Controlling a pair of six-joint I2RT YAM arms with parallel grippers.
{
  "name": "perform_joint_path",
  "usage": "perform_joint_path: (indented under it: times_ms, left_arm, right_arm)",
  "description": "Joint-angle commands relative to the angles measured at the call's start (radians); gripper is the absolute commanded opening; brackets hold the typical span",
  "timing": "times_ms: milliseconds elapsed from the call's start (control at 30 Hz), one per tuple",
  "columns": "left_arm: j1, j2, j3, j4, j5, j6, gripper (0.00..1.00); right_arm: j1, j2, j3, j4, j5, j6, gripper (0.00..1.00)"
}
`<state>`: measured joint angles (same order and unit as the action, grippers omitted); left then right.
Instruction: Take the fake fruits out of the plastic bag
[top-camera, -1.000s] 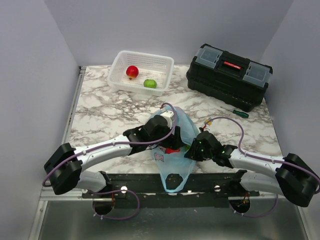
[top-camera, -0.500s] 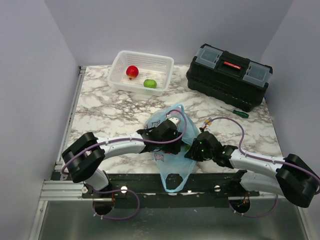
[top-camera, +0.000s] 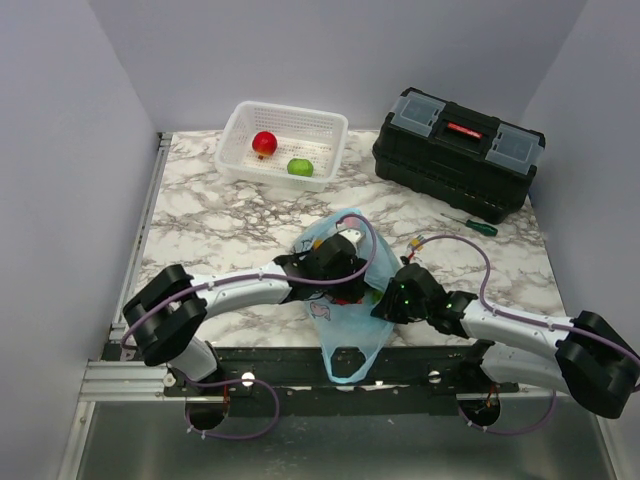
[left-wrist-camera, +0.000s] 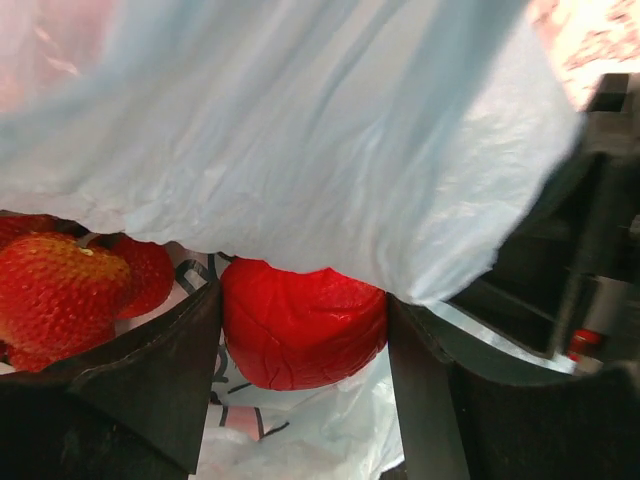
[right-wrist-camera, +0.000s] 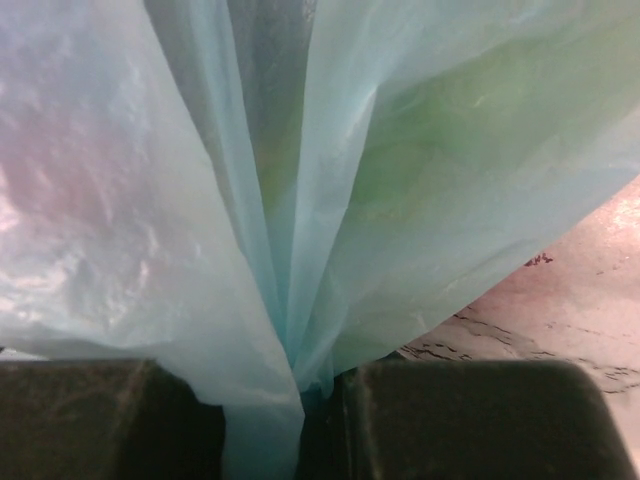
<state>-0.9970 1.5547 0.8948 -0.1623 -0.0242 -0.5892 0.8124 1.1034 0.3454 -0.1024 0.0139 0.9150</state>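
The light-blue plastic bag (top-camera: 345, 330) lies at the table's near edge between both arms. My left gripper (top-camera: 348, 283) reaches into its mouth. In the left wrist view the left gripper (left-wrist-camera: 303, 370) holds a glossy red fruit (left-wrist-camera: 300, 330), with a finger touching it on each side. Red strawberry-like berries (left-wrist-camera: 60, 300) lie just left of it, under the bag's upper sheet (left-wrist-camera: 300, 130). My right gripper (top-camera: 385, 300) is at the bag's right side. Its jaws (right-wrist-camera: 290, 410) pinch a gathered fold of the bag (right-wrist-camera: 400, 170), and something green shows faintly through the film.
A white lattice basket (top-camera: 296, 106) at the back left holds a red apple (top-camera: 264, 143) and a light-green round fruit (top-camera: 299, 167). A black toolbox (top-camera: 458, 150) stands at the back right, with a green-handled screwdriver (top-camera: 472, 224) in front of it.
My left arm has moved down, deeper into the bag's mouth, and its jaws have narrowed onto the red fruit. The right gripper has kept its pinch on the bag.
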Motion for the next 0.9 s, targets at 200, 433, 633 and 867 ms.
perform_joint_path:
  times_ms: [200, 433, 633, 867]
  left_arm:
    - [-0.006, -0.269, -0.016, 0.043, 0.069, 0.026, 0.39]
    - [0.000, -0.497, -0.064, 0.056, 0.101, 0.067, 0.37]
    - [0.071, -0.696, -0.068, 0.010, 0.089, 0.096, 0.27]
    - [0.265, -0.781, 0.013, -0.124, 0.035, 0.120, 0.18]
  right_arm:
    - [0.005, 0.025, 0.003, -0.052, 0.048, -0.021, 0.18]
    - [0.005, -0.029, -0.021, -0.059, 0.083, -0.008, 0.18]
    - [0.005, -0.025, -0.011, -0.064, 0.086, -0.013, 0.17]
    - [0.005, -0.032, -0.012, -0.069, 0.098, -0.019, 0.17]
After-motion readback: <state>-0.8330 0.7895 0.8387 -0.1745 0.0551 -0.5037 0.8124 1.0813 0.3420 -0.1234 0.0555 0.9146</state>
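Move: The red fruit is already between the left fingers, inside the bag; the white basket it goes to lies about 38 cm ahead and 16 cm left of the left hand, some 3 cm lower. Nearer, strawberries lie roughly 5 cm ahead and 5 cm left in the bag; the green fruit in the basket is about 32 cm ahead and 12 cm left. From the right hand the basket is about 42 cm ahead and 24 cm left. The red fruit is lifted out of the bag in the left fingers' unchanged pinch, at first almost straight up, then also swinging left: about 24 cm of rise and 8 cm left in all. Meanwhile the wrist tips up by some 40 degrees until the fingers point nearly level, forward and to the right. The right fingers stay put and keep the bag's edge pinched. ##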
